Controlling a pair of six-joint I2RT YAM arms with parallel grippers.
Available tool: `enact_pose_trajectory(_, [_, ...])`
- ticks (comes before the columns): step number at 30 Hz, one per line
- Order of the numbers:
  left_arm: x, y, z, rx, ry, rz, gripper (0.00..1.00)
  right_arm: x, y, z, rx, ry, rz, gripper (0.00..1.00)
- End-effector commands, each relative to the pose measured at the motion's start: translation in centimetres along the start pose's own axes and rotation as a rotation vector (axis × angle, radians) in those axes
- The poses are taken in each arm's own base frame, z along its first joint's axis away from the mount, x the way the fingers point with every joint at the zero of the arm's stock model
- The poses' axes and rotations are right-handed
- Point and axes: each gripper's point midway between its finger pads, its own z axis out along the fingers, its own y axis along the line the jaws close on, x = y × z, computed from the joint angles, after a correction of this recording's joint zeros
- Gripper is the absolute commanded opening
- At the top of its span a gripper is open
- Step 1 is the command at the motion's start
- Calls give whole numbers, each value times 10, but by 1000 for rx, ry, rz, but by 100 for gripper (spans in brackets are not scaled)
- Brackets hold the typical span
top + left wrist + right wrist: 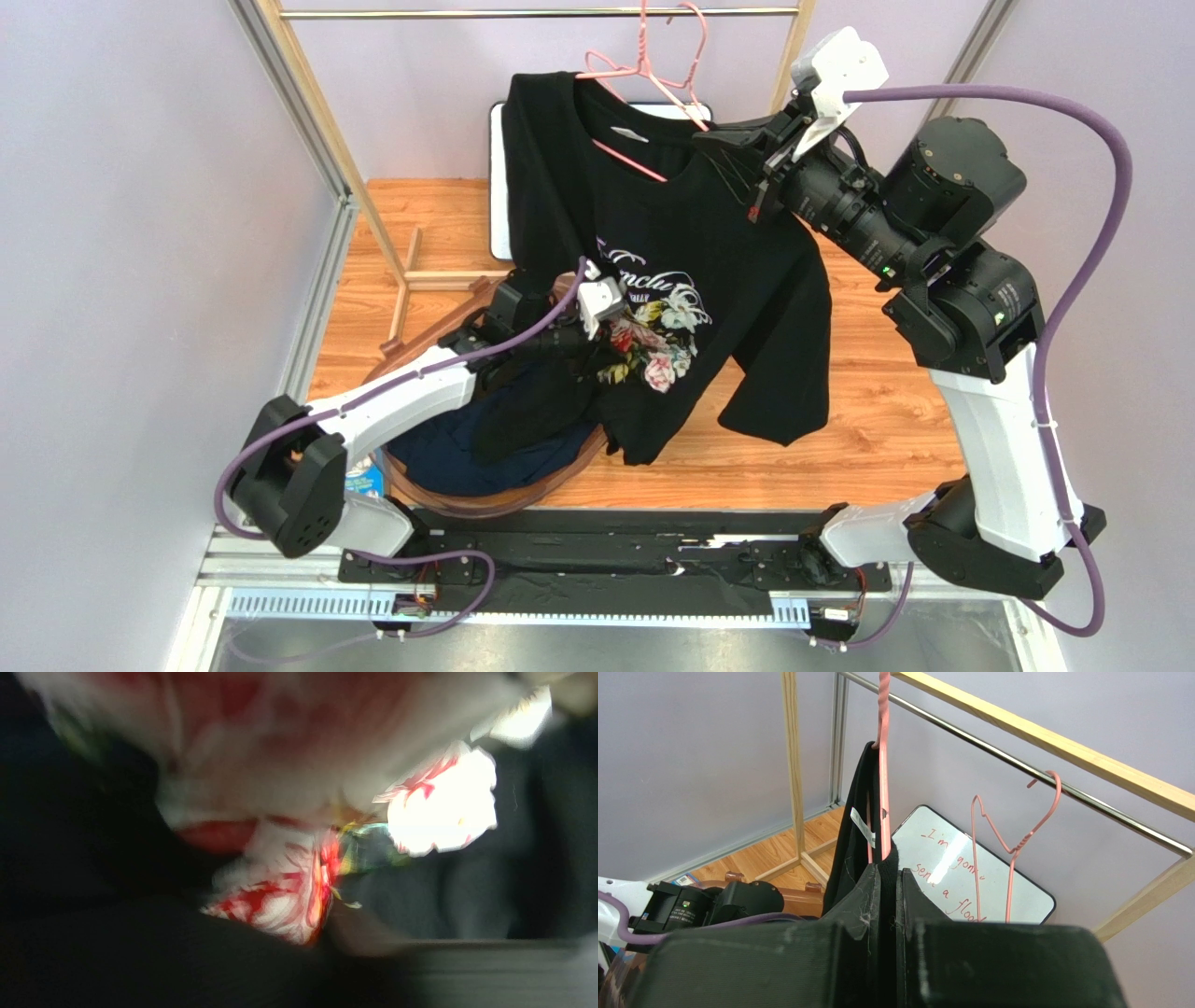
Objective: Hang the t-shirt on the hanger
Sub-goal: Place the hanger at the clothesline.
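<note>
The black t-shirt (730,280) hangs in the air, its script and flower print facing the camera. The pink wire hanger (634,158) sits inside the collar, and its wire rises out of the neck in the right wrist view (883,777). My right gripper (732,151) is shut on the collar fabric (854,847) beside the hanger wire, jaws pressed together (890,871). My left gripper (601,301) is at the chest print. The left wrist view is blurred and filled by the print (281,896) and black cloth, so its fingers are hidden.
A second pink hanger (1011,854) hangs on the metal rail (990,745) at the back. A whiteboard (948,875) leans behind the shirt. A brown plastic basket (484,501) with a dark navy garment (477,441) sits below my left arm. Wooden rack posts (323,112) stand at the left.
</note>
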Motion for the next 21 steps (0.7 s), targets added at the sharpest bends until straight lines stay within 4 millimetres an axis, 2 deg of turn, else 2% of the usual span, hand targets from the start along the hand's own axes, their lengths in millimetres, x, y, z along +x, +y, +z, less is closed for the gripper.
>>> enact_pose_trajectory(1, [-35, 16, -3, -97, -35, 51, 0, -49, -13, -10, 66, -185, -12, 0])
enact_pose_trajectory(2, [-42, 16, -10, -104, -31, 87, 0, -49, -14, -11, 71, -185, -15, 0])
enact_pose_trajectory(4, [-70, 20, -38, -154, -92, 123, 0, -43, -15, -10, 76, -175, -19, 0])
enact_pose_trajectory(5, [-86, 34, -56, -210, -134, 150, 0, -46, -16, -12, 82, -188, -32, 0])
enact_pose_trajectory(7, [-129, 49, -93, -307, -219, 234, 0, -45, -16, -12, 83, -191, -46, 0])
enact_pose_trajectory(8, [-140, 69, -113, -378, -232, 267, 0, -46, -16, -11, 80, -197, -54, 0])
enact_pose_trajectory(9, [-148, 84, -120, -413, -223, 312, 0, -44, -15, -7, 74, -195, -57, 0])
enact_pose_trajectory(10, [-170, 95, -136, -460, -239, 345, 0, -42, -13, -2, 60, -196, -65, 0])
enact_pose_trajectory(11, [-177, 108, -144, -492, -238, 356, 0, -43, -13, 1, 56, -204, -72, 0])
enact_pose_trajectory(12, [-174, 134, -151, -541, -209, 359, 0, -40, -12, 5, 48, -201, -77, 0])
enact_pose_trajectory(13, [-189, 143, -161, -576, -224, 388, 0, -34, -9, 13, 30, -192, -81, 0])
enact_pose_trajectory(15, [-191, 168, -169, -632, -212, 436, 0, -27, -6, 24, 10, -188, -89, 0])
enact_pose_trajectory(16, [-201, 178, -175, -673, -226, 513, 0, -21, -2, 31, -9, -180, -89, 0])
enact_pose_trajectory(20, [-211, 208, -183, -794, -232, 685, 0, 2, 3, 54, -36, -159, -89, 0])
enact_pose_trajectory(21, [-212, 218, -180, -816, -237, 715, 0, 17, 4, 62, -41, -135, -85, 0])
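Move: The left fingers are half shut at the t-shirt's flower print, whose middle lies level in depth, about 4 cm to the right and 2 cm up; the basket's middle is 15 cm left, 1 cm back and 15 cm below. From the right hand, which holds hanger and shirt, the clothesline's middle lies some 15 cm ahead, 15 cm left, at about hand height; a spare hanger hangs 15 cm ahead, 3 cm left, 10 cm lower. Shut the left gripper on the shirt's lower front, then sweep the pinched cloth up about 23 cm while carrying it forward and left, some 15 cm each way, away from the basket; turn the wrist roughly 50 degrees, partly counter-clockwise. Keep the right gripper clamped on hanger and shirt, easing it a few centimetres forward and left towards the clothesline. ##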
